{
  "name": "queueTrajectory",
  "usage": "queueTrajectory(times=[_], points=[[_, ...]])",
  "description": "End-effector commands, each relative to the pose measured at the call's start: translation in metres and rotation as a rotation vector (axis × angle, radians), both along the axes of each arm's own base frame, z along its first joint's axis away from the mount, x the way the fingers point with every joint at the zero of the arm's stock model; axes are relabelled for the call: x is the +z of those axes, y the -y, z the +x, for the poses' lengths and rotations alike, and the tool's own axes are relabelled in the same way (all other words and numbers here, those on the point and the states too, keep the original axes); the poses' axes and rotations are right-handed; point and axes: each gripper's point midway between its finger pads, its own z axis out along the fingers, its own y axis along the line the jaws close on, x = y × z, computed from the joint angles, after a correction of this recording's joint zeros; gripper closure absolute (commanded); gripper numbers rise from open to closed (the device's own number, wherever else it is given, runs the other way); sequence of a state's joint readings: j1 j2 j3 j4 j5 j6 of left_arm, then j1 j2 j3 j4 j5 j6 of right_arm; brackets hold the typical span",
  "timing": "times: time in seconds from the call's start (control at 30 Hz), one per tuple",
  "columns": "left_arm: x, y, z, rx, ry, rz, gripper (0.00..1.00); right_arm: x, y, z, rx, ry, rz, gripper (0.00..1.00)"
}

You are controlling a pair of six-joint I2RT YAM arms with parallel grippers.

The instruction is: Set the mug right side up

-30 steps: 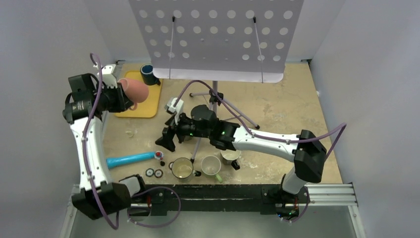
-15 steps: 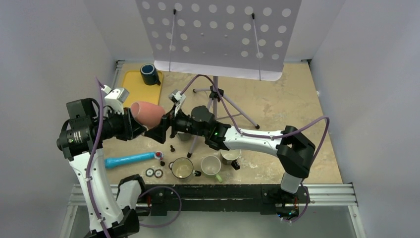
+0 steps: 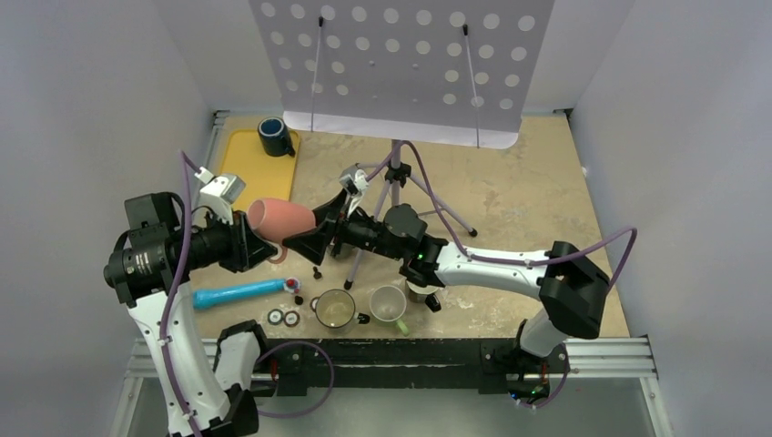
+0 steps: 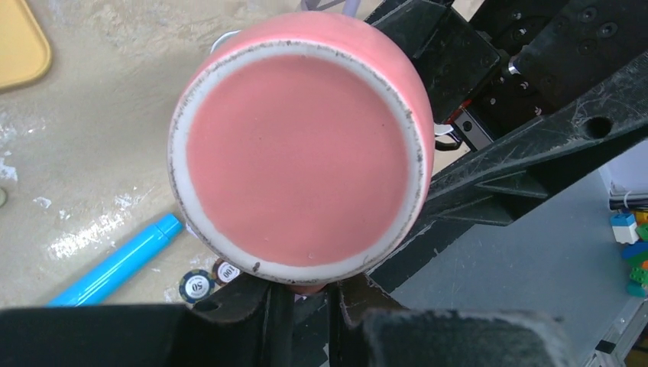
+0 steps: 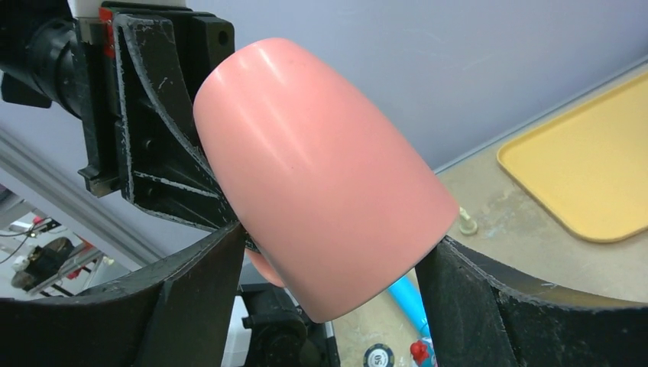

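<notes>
A pink mug (image 3: 282, 217) hangs in the air on its side over the table's left part. My left gripper (image 3: 250, 241) is shut on its handle. In the left wrist view the mug's flat base (image 4: 298, 153) faces the camera and the handle is pinched between the fingers (image 4: 306, 294). My right gripper (image 3: 309, 238) is open and straddles the mug's other end. In the right wrist view its two fingers (image 5: 332, 260) lie along either side of the mug (image 5: 321, 199), close to or just touching its wall.
A perforated music stand (image 3: 401, 64) on tripod legs (image 3: 428, 205) stands at the back. A yellow tray (image 3: 246, 173) with a dark blue mug (image 3: 273, 137) lies back left. A blue marker (image 3: 238, 292), poker chips (image 3: 282, 318) and three upright mugs (image 3: 335, 309) lie near the front.
My left arm swung the mug from over the tray down toward the table's middle and turned it sideways. My right gripper rose to meet it and now straddles the mug.
</notes>
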State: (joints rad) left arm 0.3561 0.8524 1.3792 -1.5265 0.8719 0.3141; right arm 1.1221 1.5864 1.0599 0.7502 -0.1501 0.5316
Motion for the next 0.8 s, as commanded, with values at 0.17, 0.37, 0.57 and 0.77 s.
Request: queueTrajectory(times=[0.17,0.37,0.57,0.77], points=[[0.010,0.022,-0.005,-0.161,0.075,-0.107,1.00,0.089,0.004,-0.028,0.159,0.132,0.307,0.59],[-0.009,0.012,-0.002,-0.167,0.061,-0.032,0.94,0.085,0.004,-0.025,0.045,0.236,0.190,1.00],[-0.029,-0.011,0.009,-0.090,0.035,0.096,0.41,0.048,-0.002,-0.002,-0.053,0.276,-0.035,1.00],[-0.043,-0.077,0.028,0.166,0.016,0.410,0.00,0.000,-0.004,0.016,-0.114,0.340,-0.361,1.00]])
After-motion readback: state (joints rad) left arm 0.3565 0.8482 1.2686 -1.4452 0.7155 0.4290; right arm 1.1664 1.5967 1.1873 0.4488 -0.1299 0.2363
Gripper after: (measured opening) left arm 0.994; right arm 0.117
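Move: The left hand already holds the pink mug by its handle, with the mug's middle about 4 cm ahead of it, 2 cm right and 4 cm up. From the open right hand the mug's middle is 5 cm left, level fore and aft, and 3 cm up. On the table, nearly 30 cm below the right hand, the glass mug stands 4 cm back and 4 cm right, the green mug 3 cm back and 16 cm right, and the blue tube's middle 17 cm left. Drawing back about 1.5 cm, the right hand shuts its fingers and pinches the pink mug's rim, while the left hand brings the mug some 2 cm forward. With that grip made, the left fingers open wide off the handle and the left hand drops about 4 cm, swinging left at the end; the right keeps its pinch, tips its fingers down some 15 degrees and sinks 2 cm. ##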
